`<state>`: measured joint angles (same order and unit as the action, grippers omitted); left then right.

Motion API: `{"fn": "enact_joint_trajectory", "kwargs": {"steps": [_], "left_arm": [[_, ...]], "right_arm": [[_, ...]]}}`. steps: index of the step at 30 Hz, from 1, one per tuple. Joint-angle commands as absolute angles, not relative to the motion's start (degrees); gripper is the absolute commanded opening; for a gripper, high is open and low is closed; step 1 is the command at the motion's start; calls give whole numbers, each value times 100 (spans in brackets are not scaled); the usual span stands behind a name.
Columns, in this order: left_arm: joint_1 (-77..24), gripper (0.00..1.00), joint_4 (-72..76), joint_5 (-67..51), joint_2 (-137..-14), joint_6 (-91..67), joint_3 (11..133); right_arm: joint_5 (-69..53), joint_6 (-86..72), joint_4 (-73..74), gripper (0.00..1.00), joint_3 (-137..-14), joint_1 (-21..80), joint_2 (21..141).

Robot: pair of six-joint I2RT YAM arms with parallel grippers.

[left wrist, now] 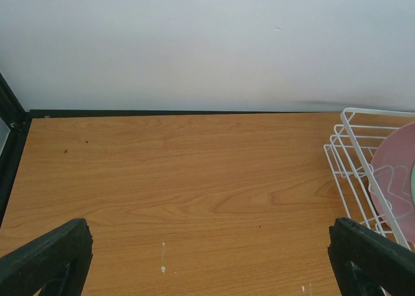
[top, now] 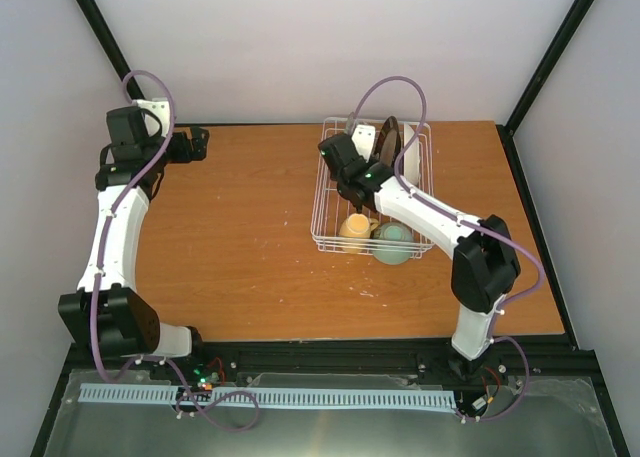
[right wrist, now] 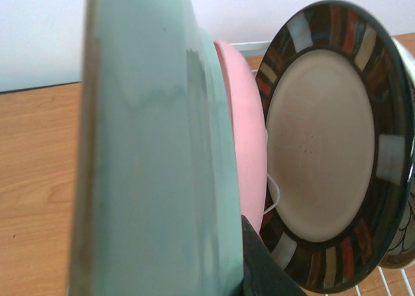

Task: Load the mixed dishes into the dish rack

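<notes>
The white wire dish rack [top: 317, 217] stands right of the table's middle. My right gripper [top: 357, 184] hangs over it, shut on the mint green plate [right wrist: 155, 166], which it holds on edge. One black finger [right wrist: 262, 270] shows beside that plate; the other is hidden behind it. Just beyond stand the pink plate [right wrist: 249, 153], the cream plate with the dark rim [right wrist: 324, 153] and a sliver of the white petal-patterned plate [right wrist: 405, 244]. The yellow mug [top: 355, 229] and the pale green bowl [top: 393, 242] lie at the rack's near end. My left gripper [top: 195, 142] is open at the far left, holding nothing.
In the left wrist view bare wood lies between the two black fingers [left wrist: 45, 257], with the rack's corner [left wrist: 350, 147] and the pink plate [left wrist: 399, 179] at the right edge. A black frame rail and white wall close off the table's far side.
</notes>
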<state>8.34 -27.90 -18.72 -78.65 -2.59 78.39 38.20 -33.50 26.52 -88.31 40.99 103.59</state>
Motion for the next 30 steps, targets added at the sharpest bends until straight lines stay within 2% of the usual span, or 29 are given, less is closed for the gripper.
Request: {"fn": "enact_joint_trajectory", "kwargs": {"steps": [1,30], "left_arm": [[826,100,-2737,-1745,-7906,-119,7995],[825,100,-2741,-1734,-8103,-18,8037]], "right_arm": [[4550,-3521,2282,3,-9340,4184,10434],[3836,-3846,2878,5,-10474,4008,12078]]}}
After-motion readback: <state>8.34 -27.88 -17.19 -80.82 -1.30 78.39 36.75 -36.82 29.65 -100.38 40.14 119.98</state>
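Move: The right hand holds the green plate on edge above the rack. The free slot by the rack's left side lies about 5 cm ahead of this hand, 3 cm left and 12 cm below. The pink plate stands some 5 cm right of that slot, and the dark-rimmed plate another 5 cm right. The yellow mug is about 12 cm back from the hand and 1 cm left. From the left hand the slot is roughly 39 cm right and 6 cm ahead, 22 cm below. Still pinching the near edge of the upright green plate, the right hand first eases forward almost level, then sinks about 7 cm while drifting on forward and left, some 4 cm and 3 cm in all. That takes the plate down into the rack, between its left side and the pink plate. The fingers stay shut and tip only about 5 degrees further down. ##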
